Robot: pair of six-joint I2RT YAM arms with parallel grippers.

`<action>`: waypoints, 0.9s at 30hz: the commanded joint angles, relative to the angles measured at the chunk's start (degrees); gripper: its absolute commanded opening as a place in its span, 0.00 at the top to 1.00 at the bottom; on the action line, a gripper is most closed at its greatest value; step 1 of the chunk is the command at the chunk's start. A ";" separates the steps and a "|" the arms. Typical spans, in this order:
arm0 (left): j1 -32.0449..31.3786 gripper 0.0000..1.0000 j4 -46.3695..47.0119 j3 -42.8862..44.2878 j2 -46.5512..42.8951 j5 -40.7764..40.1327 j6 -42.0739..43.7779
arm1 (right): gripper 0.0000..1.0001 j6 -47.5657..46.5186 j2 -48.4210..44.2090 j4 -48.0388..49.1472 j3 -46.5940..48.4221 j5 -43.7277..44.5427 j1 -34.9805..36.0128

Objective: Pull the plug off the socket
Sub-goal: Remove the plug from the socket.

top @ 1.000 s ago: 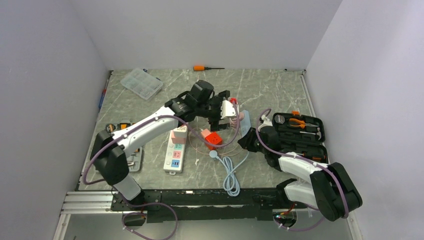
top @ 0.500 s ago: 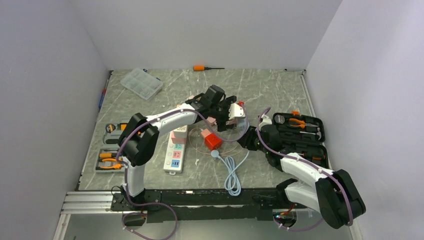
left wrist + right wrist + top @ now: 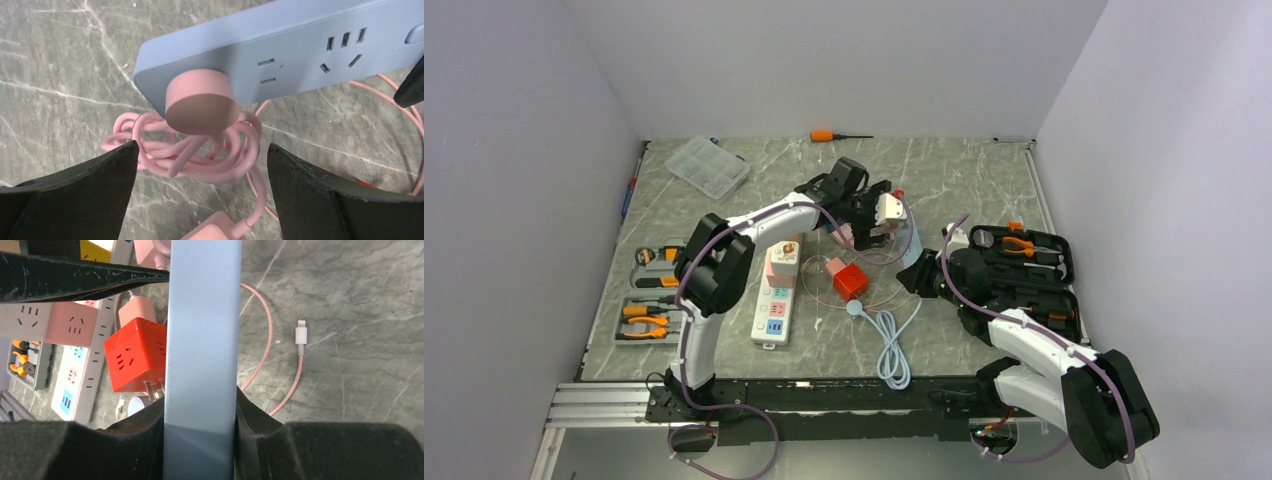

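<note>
A round pink plug (image 3: 200,102) sits in the end outlet of a pale blue socket strip (image 3: 300,45), with its pink cord (image 3: 200,160) coiled beneath it. My left gripper (image 3: 201,150) is open, one finger on each side just short of the plug, touching nothing. From above, the left gripper (image 3: 879,222) hovers at the strip's far end. My right gripper (image 3: 200,415) is shut on the blue strip (image 3: 202,340), clamping its broad faces and holding it off the table. The right gripper (image 3: 921,278) is near the table's middle.
A long white power strip (image 3: 774,300) with pastel panels carries a pink block and lies left of a red cube socket (image 3: 851,281). A coiled pale cable (image 3: 886,350) lies in front. An open tool case (image 3: 1024,270) is at the right, plier trays (image 3: 649,300) at the left, an organiser box (image 3: 709,166) and screwdriver (image 3: 834,135) at the back.
The left arm's elbow has swung right and its wrist has turned, with the gripper staying over the strip's far end. The right gripper still holds the blue strip.
</note>
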 commanded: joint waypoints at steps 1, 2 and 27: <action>0.06 0.01 -5.86 5.54 1.63 9.13 1.16 | 1.00 -1.04 -2.16 13.99 1.55 -2.61 0.29; -0.04 0.01 -7.75 6.46 1.94 9.91 1.44 | 1.00 -1.23 -1.99 14.44 1.68 -2.73 0.27; 0.84 1.00 -10.18 8.06 0.73 10.75 0.80 | 0.61 -3.60 6.42 18.90 2.63 -9.54 0.26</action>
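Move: The round pink plug, in the far end of the blue power strip, sits about 3 cm to the right of the open left fingers, roughly level. The strip's middle lies some 6 cm back and 4 cm right; the red adapter is 13 cm back, 8 cm left and 8 cm below. From the right hand, which already grips the strip's near end, the plug is about 12 cm ahead, 2 cm left and 3 cm higher. Left hand eases back 2 cm, then slightly forward and up, shutting on the plug's cable end; right keeps the strip. ##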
